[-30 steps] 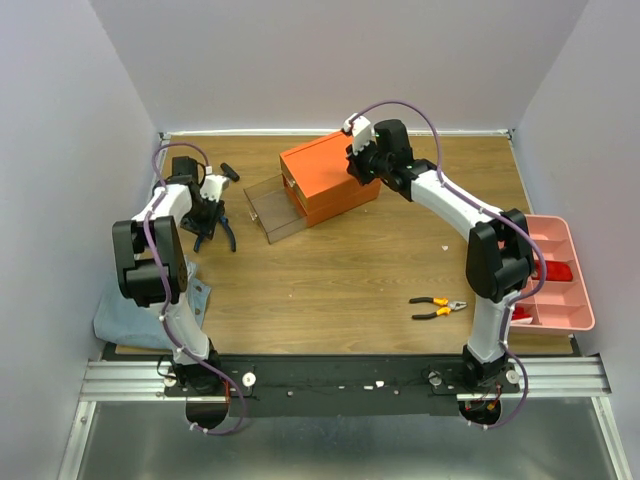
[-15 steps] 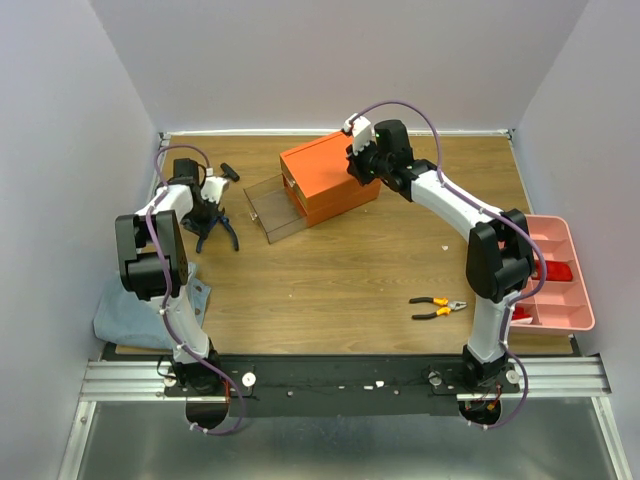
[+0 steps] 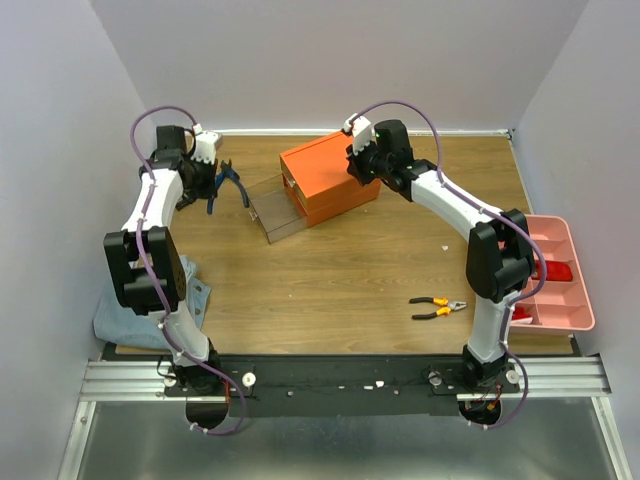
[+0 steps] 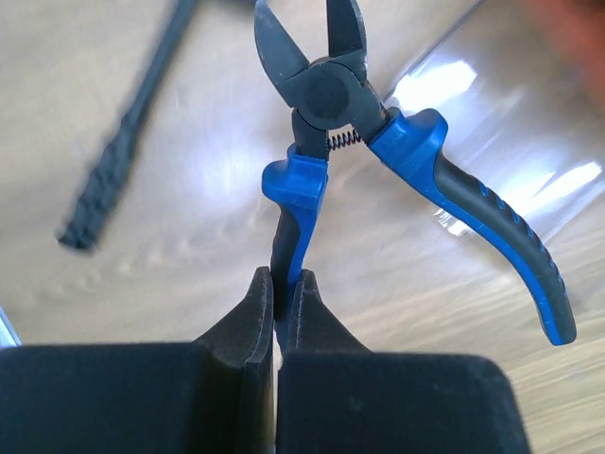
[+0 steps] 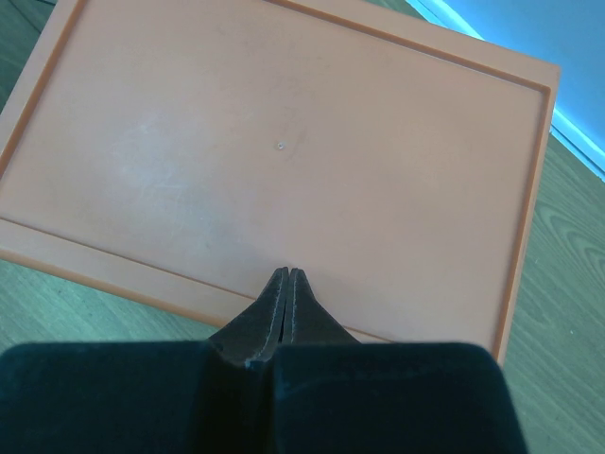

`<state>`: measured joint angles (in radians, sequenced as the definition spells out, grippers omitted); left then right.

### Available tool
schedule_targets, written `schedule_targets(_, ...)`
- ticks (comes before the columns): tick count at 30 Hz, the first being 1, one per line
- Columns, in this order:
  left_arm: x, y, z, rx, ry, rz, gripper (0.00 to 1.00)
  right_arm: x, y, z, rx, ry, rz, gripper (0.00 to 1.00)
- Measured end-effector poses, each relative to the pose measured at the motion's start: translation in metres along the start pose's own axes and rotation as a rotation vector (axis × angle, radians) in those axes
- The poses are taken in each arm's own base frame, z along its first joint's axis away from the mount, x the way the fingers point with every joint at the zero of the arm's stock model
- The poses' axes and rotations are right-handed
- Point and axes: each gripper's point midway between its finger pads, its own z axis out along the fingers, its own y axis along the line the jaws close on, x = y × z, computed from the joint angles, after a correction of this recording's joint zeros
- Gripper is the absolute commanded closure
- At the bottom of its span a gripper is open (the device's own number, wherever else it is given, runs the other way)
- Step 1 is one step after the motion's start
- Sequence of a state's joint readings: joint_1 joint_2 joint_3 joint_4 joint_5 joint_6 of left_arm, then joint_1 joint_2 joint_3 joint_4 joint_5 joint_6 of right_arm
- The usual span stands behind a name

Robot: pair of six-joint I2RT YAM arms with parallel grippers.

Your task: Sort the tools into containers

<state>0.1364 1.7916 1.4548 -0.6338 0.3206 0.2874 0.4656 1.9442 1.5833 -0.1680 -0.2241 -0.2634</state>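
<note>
My left gripper is shut on one handle of the blue-handled pliers, which hang above the table with their other handle spread out to the right. From above, the left gripper and the pliers are at the back left, just left of the pulled-out clear drawer. That drawer belongs to the orange box. My right gripper is shut and empty over the box lid. A black T-handle tool lies blurred on the wood below the pliers.
Orange-handled pliers lie on the table at the near right. The pink tray sits at the right edge with a red tool in it. A grey-blue cloth lies at the near left by the left arm's base.
My left gripper closed on the blue-handled pliers, lifted them off the table and carried them toward the back. The right arm has not moved.
</note>
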Motion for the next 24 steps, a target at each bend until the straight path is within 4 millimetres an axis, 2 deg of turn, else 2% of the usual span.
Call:
schedule_targets(2, -0.03, -0.009, -0.01, 0.029, -0.072, 0.0, 1.0, 0.0, 0.0, 0.0, 0.0, 0.0, 0.0, 0.99)
schedule_targets(6, -0.061, -0.029, -0.011, 0.098, -0.134, 0.002, 1.0, 0.0, 0.0, 0.0, 0.0, 0.0, 0.0, 0.99)
schedule_targets(11, -0.063, -0.049, 0.011, 0.158, -0.071, 0.038, 1.0, 0.0, 0.0, 0.0, 0.0, 0.0, 0.0, 0.99)
schedule_targets(16, -0.071, -0.056, 0.03, 0.209, 0.017, 0.132, 1.0, 0.0, 0.0, 0.0, 0.002, -0.004, -0.001, 0.99)
schedule_targets(19, -0.078, -0.058, 0.031, 0.227, 0.047, 0.201, 1.0, 0.0, 0.0, 0.0, 0.002, -0.006, -0.002, 0.99)
schedule_targets(24, -0.072, -0.069, 0.022, 0.247, 0.121, 0.287, 1.0, 0.0, 0.0, 0.0, 0.002, -0.007, -0.002, 0.99)
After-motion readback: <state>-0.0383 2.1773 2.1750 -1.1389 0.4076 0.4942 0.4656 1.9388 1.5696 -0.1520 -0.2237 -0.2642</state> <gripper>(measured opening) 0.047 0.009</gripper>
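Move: The left hand holds the blue pliers off the table by one handle, and the box's open drawer has its middle about 15 cm to its right, 3 cm farther out and 9 cm lower. The black hammer lies about 9 cm ahead, 3 cm left and 10 cm below. The orange box stands some 28 cm right and 8 cm ahead. From the right hand, the drawer is roughly 21 cm left, 2 cm back and 14 cm below. Keeping its pinch on the one handle, the left hand carries the blue pliers to the right, about 8.5 cm, and some 5 cm forward towards the open drawer, away from above the bare table beside it. It lifts about 5 cm at first, sinks back to roughly 3 cm above where it began, and then swings the fingers some 20 degrees clockwise as it eases slightly back near the end. ##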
